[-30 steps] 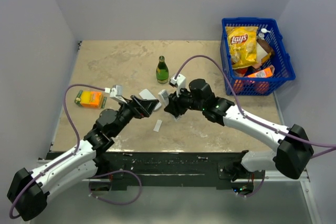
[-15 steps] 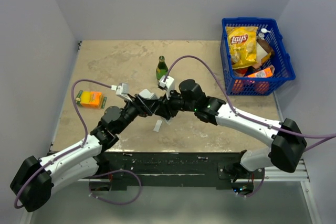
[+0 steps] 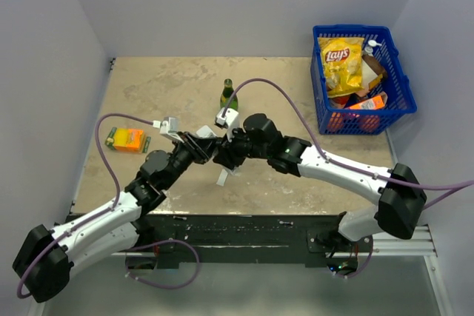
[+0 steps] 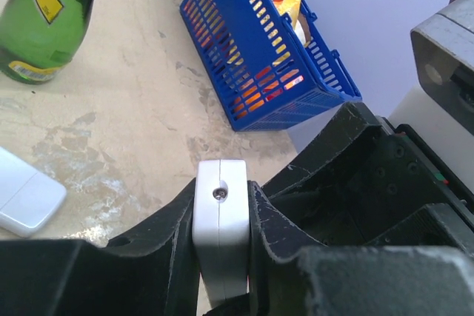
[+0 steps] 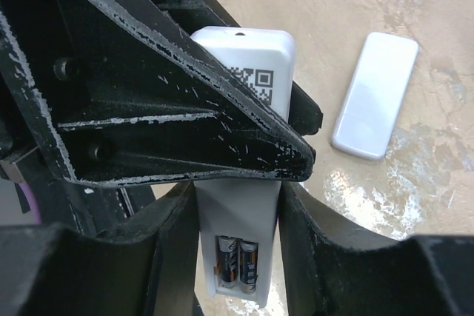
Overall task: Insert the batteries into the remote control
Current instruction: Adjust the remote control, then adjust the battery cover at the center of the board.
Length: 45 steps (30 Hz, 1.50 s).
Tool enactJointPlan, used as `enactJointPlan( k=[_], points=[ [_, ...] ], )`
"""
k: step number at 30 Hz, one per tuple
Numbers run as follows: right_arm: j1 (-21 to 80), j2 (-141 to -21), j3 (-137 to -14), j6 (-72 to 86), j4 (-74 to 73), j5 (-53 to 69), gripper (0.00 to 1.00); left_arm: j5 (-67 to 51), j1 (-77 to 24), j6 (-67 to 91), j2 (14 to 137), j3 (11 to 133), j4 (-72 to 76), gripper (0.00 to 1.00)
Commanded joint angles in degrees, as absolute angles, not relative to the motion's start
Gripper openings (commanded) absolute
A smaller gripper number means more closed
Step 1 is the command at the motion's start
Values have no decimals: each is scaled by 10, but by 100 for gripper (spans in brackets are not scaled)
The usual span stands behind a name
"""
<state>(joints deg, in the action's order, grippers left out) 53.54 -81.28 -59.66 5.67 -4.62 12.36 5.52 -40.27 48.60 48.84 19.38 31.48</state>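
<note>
The white remote control (image 5: 244,72) hangs over the table with both grippers on it. In the right wrist view its back faces up, with a QR code and an open compartment where the two dark batteries (image 5: 237,263) lie side by side. My right gripper (image 5: 237,249) is shut on the remote's sides beside that compartment. My left gripper (image 4: 220,220) is shut on the other end of the remote control (image 4: 220,205), and its black finger (image 5: 185,131) crosses the right wrist view. From above, the two grippers meet at the table's middle, left gripper (image 3: 209,147) against right gripper (image 3: 224,155), hiding the remote.
A white bar (image 3: 222,177) lies on the table just in front of the grippers, and another (image 4: 26,201) beside the green bottle (image 3: 228,98). An orange and green box (image 3: 127,138) lies at the left. A blue basket (image 3: 396,64) of snacks stands at the back right.
My left gripper has moved in and closed on the other end of the remote from the right gripper. My right arm has shifted slightly left.
</note>
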Motion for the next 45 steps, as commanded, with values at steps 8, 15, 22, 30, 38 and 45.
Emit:
enactJointPlan(
  k=[8,15,22,30,38,45],
  points=[
    [535,-809,-642,192,-115,11,73,341,-397,338,390,332,8,0],
    [540,-875,-653,237,-164,-29,75,393,-398,314,369,441,-164,0],
    [593,-975,-698,251,-213,-135,87,434,-398,218,280,476,-190,0],
    [628,-1062,-759,257,-251,-191,94,466,-397,185,193,398,-158,0],
    [635,-1113,-778,270,-273,-233,94,430,-386,186,221,393,-163,0],
    [635,-1117,-765,265,-281,-239,94,396,-356,185,229,388,-156,0]
  ],
)
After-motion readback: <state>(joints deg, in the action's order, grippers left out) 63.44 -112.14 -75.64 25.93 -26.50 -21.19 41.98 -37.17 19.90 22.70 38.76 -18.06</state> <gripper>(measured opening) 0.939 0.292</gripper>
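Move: The remote control is gripped by both hands, its middle about 2 cm below the left hand point and 1 cm ahead and to the right of it. The loose battery cover lies on the table some 20 cm below the right hand, 3 cm ahead and 1 cm to its right; the white case lies about 14 cm beyond that cover and 4 cm to its left. From the left hand, the cover is roughly 21 cm below, 3 cm ahead and 3 cm right, and the orange box 19 cm ahead, 36 cm left, equally low. Down by about 17 cm goes the right hand once its fingers have opened and let go of the remote, turning clockwise and tipping the fingers down until they stand wide open over the battery cover. The left hand keeps its grip and carries the remote some 19 cm left, away from the right hand, rising about 11 cm and then sinking 4, while turning counter-clockwise and rolling its left side up. ##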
